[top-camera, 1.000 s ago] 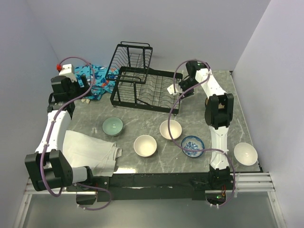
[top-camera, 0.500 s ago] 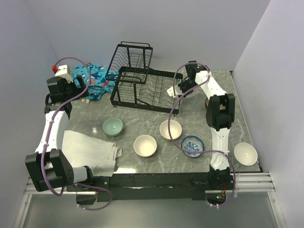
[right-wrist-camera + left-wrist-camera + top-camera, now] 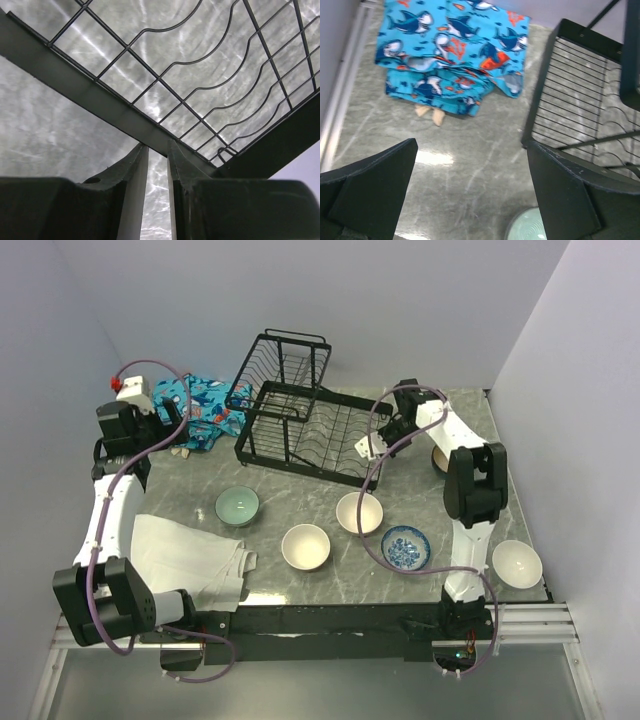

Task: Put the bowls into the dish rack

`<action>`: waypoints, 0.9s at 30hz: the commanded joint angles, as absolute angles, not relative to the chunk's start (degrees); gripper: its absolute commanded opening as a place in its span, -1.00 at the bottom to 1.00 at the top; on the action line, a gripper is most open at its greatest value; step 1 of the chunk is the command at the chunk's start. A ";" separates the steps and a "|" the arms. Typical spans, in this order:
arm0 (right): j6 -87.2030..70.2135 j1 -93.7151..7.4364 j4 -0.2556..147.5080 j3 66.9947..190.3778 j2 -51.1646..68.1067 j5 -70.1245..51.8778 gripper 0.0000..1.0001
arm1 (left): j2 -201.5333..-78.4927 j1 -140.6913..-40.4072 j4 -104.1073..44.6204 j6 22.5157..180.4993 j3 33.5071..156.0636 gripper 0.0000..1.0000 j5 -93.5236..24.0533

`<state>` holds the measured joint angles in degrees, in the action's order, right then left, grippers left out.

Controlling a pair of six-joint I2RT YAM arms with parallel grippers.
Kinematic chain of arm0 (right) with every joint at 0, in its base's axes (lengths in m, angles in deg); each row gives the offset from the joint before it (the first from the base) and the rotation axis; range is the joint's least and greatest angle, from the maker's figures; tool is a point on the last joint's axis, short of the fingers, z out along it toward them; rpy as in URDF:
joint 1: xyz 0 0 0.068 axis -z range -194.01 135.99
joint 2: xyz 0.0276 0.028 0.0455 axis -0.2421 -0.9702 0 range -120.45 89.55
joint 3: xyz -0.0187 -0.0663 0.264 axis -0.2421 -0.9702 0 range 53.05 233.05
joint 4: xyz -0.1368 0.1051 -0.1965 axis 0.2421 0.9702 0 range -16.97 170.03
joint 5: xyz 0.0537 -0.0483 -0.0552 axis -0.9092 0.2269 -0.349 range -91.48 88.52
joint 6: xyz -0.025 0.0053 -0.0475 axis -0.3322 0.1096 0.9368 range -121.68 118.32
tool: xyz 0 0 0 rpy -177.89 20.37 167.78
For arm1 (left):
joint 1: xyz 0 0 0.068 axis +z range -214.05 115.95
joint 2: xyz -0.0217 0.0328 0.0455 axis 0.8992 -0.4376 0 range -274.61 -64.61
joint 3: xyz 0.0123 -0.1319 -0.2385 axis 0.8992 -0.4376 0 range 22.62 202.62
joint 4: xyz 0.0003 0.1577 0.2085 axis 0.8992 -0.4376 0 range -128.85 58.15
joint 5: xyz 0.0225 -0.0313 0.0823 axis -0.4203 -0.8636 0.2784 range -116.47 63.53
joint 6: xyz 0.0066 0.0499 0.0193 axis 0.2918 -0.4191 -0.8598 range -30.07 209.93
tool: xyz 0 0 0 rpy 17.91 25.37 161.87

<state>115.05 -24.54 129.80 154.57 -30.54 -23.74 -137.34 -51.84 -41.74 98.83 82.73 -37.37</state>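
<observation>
The black wire dish rack (image 3: 300, 430) stands at the back of the table with no bowl in it. My right gripper (image 3: 385, 432) is at its right end. In the right wrist view the jaws (image 3: 156, 144) are nearly together, their tips against the rack's rim band (image 3: 100, 100) close to a corner. Several bowls stand in front of the rack: pale green (image 3: 238, 505), two cream (image 3: 306, 546) (image 3: 359, 512), blue-and-white (image 3: 405, 547), and white (image 3: 517, 563) at the right edge. My left gripper (image 3: 175, 425) hangs open (image 3: 472, 145) over bare table, beside the rack (image 3: 580, 100) and behind the green bowl (image 3: 535, 230).
A shark-print cloth (image 3: 195, 405) lies at the back left beside the rack and also shows in the left wrist view (image 3: 455, 50). A white towel (image 3: 190, 560) covers the near left. Walls close in on three sides.
The right jaws have narrowed at the rack's rim, and the rack has shifted and turned slightly to the right with them. The left arm has drawn back a little to the left.
</observation>
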 commanded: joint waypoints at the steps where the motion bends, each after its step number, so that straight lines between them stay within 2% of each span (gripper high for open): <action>1: 132.27 -23.94 134.91 149.13 -25.33 -19.85 -0.62 | -135.18 -52.62 -43.62 99.60 81.95 0.91 -43.78; 4: 126.84 -23.94 133.15 144.91 -22.34 -19.50 -0.65 | -135.88 -56.04 -46.08 97.76 80.63 0.74 -45.37; 5: 125.42 -23.94 131.93 142.55 -21.46 -19.67 -0.66 | -135.89 -57.97 -46.00 96.44 79.93 0.62 -45.72; 6: 124.10 -23.94 131.31 141.39 -19.80 -19.85 -0.67 | -135.89 -58.68 -45.30 95.82 79.05 0.16 -46.42; 7: 121.05 -23.94 130.69 140.34 -18.91 -20.37 -0.70 | -135.89 -59.38 -44.95 95.47 77.65 -0.06 -47.03; 8: 119.36 -23.94 129.21 138.41 -18.12 -20.64 -0.71 | -135.89 -60.61 -44.59 95.12 77.11 -0.53 -47.30; 9: 117.78 -23.94 128.58 137.52 -16.81 -20.82 -0.72 | -135.80 -61.32 -44.07 95.20 76.59 -0.72 -47.57; 11: 112.33 -23.94 125.70 135.24 -15.48 -21.26 -0.82 | -136.32 -62.90 -42.05 95.03 75.27 -0.98 -47.92; 15: 101.44 -23.94 121.90 135.23 -15.82 -21.43 -0.88 | -140.53 -65.44 -38.45 95.90 76.57 -0.98 -51.07; 19: 92.04 -23.94 118.04 135.58 -16.53 -21.70 -0.92 | -148.43 -67.56 -37.03 96.78 84.72 -0.98 -52.92; 27: 85.07 -23.94 110.92 131.80 -14.25 -21.43 -0.95 | -159.08 -70.38 -38.97 97.13 99.60 -0.98 -55.21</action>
<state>98.00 -24.69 117.52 133.37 -16.03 -23.90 -157.68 -69.61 -40.97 96.63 93.68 -52.01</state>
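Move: The dish rack's right end rail is already between the right fingers. Near that hand, the white bowl stands about 17 cm back and 7 cm left, the brown bowl 4 cm back and 16 cm right. For the left hand, the upper tier's near left corner is some 14 cm right, 5 cm ahead and 6 cm lower. The green bowl sits 10 cm back and 18 cm right, the blue towel 14 cm ahead and 9 cm right, both far below. Swing the left gripper about 17 cm right to the rack's upper tier, shutting the empty fingers and dipping as it goes, then push forward and rise a little, turning the wrist some 30 degrees clockwise. Meanwhile keep the right fingers on the end rail, drag it back about 5 cm, then hold there while twisting that wrist some 15 degrees clockwise. ##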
